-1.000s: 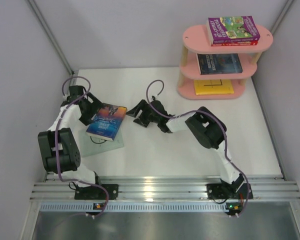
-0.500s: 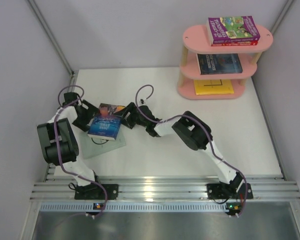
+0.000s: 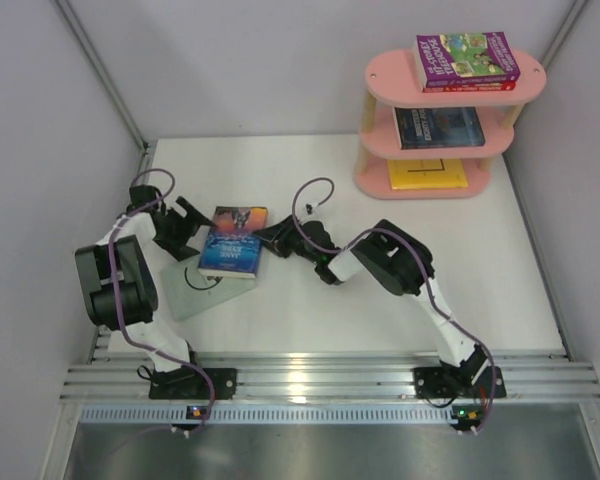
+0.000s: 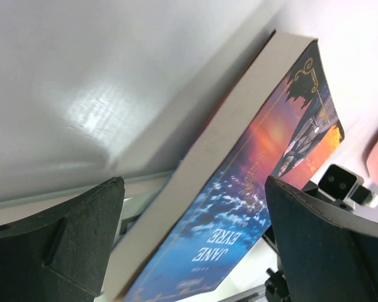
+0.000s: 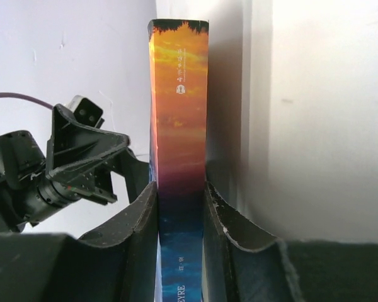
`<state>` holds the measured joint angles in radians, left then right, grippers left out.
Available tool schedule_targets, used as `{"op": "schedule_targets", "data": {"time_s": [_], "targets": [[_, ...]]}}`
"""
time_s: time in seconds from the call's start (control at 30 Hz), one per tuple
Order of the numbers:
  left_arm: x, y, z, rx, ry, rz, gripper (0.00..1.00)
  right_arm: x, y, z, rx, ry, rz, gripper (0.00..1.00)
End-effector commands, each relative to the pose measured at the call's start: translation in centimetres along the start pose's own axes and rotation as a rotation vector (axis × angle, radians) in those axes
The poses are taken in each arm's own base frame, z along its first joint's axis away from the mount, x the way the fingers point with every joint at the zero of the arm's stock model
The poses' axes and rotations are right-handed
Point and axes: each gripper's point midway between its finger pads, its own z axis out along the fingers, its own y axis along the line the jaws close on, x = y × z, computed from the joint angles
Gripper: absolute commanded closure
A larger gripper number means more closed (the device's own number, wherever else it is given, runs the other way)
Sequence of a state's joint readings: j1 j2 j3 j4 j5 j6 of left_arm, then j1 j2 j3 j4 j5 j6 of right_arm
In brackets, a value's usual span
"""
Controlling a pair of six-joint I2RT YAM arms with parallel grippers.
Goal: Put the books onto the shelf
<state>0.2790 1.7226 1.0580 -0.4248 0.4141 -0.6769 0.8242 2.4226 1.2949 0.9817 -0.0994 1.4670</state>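
Note:
The blue-orange "Jane Eyre" book (image 3: 234, 242) (image 4: 239, 207) lies tilted at the table's left, partly over a pale grey-green book (image 3: 195, 297). My right gripper (image 3: 271, 240) (image 5: 181, 195) is shut on its spine (image 5: 179, 107), one finger on each cover. My left gripper (image 3: 187, 226) (image 4: 192, 189) stands wide open by the book's left edge, fingers (image 4: 69, 245) apart from it. The pink shelf (image 3: 383, 76) stands at the back right. It holds a purple-green book (image 3: 467, 56) on a red one (image 3: 470, 87) on the top board, a navy one (image 3: 438, 127) in the middle and a yellow one (image 3: 427, 174) at the bottom.
Grey walls close in the table on the left, back and right. The left gripper (image 5: 82, 151) shows in the right wrist view, just beyond the held book. An aluminium rail (image 3: 320, 378) runs along the near edge.
My right gripper reached the book's right edge and shut on its spine. The book has shifted a little to the right. The left gripper stayed open beside it.

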Motion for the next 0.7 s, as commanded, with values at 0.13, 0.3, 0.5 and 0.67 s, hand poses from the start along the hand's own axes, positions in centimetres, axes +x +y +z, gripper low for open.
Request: {"op": "schedule_targets", "data": {"time_s": [0.13,0.3,0.5,0.67], "targets": [[4.1,-7.5,-2.9,0.259,0.065,0.274,0.03,-6.8,10.4,-9.4,-0.294,-0.088,-0.082,1.00],[12.3,-11.4,-2.4,0.392,0.243,0.487,0.03,-7.5,10.2,-16.3,-0.330,-0.041,-0.054,1.00],[17.5,-13.7,-4.0,0.537,0.365,0.557,0.02,-7.8,14.0,-22.0,-0.412,-0.033,-0.145,1.00],[17.7,-15.4,-5.6,0.610,0.372,0.559,0.02,-8.4,19.5,-24.4,-0.543,-0.017,-0.158,1.00]]}}
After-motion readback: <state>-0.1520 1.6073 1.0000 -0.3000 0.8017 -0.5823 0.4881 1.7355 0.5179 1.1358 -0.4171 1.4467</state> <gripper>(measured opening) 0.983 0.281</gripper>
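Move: The right hand already pinches Jane Eyre by its spine, the book's middle lying about 8 cm to its left, 1 cm nearer the base and slightly lower. From the open left hand, that middle is some 9 cm to the right, 1 cm back and 2 cm below; the thin green book, partly underneath, is centred roughly 2 cm right and 11 cm back of this hand. The shelf's lowest board lies about 46 cm right and 19 cm ahead of the right hand. Keeping its pinch on the spine, the right hand sweeps Jane Eyre about 20 cm to the right towards the shelf side, easing back some 5 cm on the way and, as the sideways travel runs out, lifting the book steeply by about 9 cm. The left hand follows the book's page-side edge, fingers wide open, going equally far right while rising and then drawing back a little, and its wrist turns some 40 degrees clockwise so that the book comes up large before the fingers; whether they touch it can't be seen. ##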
